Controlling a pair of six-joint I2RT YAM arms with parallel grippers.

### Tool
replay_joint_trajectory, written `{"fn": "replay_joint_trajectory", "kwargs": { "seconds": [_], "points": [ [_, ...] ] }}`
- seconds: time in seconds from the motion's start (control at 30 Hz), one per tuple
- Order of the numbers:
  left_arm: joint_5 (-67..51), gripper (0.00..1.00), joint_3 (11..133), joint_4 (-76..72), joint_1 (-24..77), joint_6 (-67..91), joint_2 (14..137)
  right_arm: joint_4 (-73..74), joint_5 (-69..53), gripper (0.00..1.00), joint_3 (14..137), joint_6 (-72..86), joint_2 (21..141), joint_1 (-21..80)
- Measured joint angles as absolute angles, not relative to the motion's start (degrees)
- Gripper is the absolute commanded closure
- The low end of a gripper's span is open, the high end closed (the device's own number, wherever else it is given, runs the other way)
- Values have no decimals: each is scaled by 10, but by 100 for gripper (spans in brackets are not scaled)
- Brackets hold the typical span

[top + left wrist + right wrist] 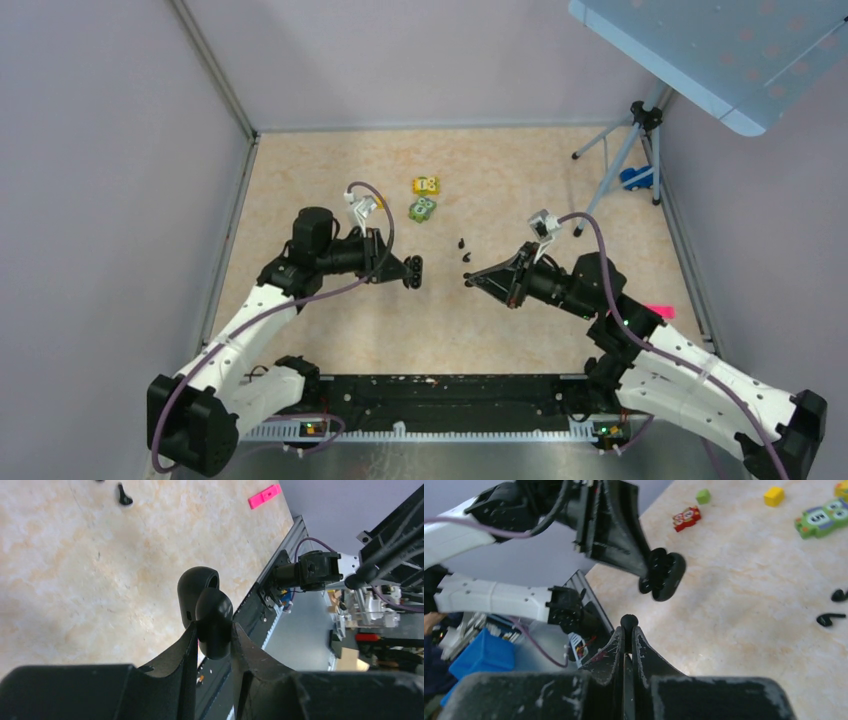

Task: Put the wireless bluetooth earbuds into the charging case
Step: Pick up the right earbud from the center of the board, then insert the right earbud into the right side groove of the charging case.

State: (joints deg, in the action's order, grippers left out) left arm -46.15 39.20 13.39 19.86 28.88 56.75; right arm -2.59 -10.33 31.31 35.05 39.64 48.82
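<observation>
My left gripper point(408, 271) is shut on the black charging case point(210, 605), which it holds above the table with the lid swung open. In the right wrist view the case point(666, 572) hangs just beyond my right gripper point(628, 630). That gripper is shut, and a tiny black earbud point(628, 620) is pinched at its tips. From above, the right gripper point(470, 279) sits a short gap to the right of the case, tips pointing at it. Two more small black earbuds point(466, 258) point(461, 243) lie on the table just behind that gap.
A yellow block point(426, 185) and a green block point(422, 208) lie behind the left gripper. A red toy point(686, 518) lies farther off. A pink piece point(657, 311) sits near the right wall, and a tripod point(625, 140) stands at the back right. Walls close in three sides.
</observation>
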Motion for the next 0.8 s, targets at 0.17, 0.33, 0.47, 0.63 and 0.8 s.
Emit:
{"fn": "replay_joint_trajectory", "kwargs": {
  "seconds": [0.17, 0.33, 0.47, 0.63, 0.8],
  "points": [
    [-472, 100, 444, 140, 199, 260, 568, -51, -193, 100, 327, 310, 379, 488],
    [-530, 100, 454, 80, 198, 274, 567, -52, -231, 100, 328, 296, 379, 488],
    [-556, 100, 453, 20, 198, 292, 567, -46, -202, 100, 343, 295, 387, 488],
    [-563, 100, 445, -13, 198, 302, 568, -72, -121, 100, 351, 326, 406, 489],
    [-543, 100, 445, -5, 198, 305, 576, -97, -4, 100, 357, 378, 444, 517]
  ]
}}
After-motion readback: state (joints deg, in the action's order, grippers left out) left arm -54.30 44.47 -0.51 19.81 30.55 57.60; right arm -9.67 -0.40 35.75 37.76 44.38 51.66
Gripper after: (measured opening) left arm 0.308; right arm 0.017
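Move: The right hand already holds the earbud; the open charging case in the left gripper lies about 10 cm to its left, 4 cm ahead and some 5 cm lower. Two loose earbuds lie on the table roughly 23 cm below the right hand, one 16 cm ahead and 2 cm left, the other 19 cm ahead and 3 cm left. From the left hand, the held earbud is about 11 cm right, 4 cm back and 5 cm higher. Upward with both hands, bringing earbud and case towards each other: the left lifts the still-pinched case some 8 cm, drifting slightly right and tilting its fingertips up. The right first backs off while rising and swinging counter-clockwise, then swings forward about 6 cm, turning back clockwise some 20 degrees, fingers still shut on the earbud. ##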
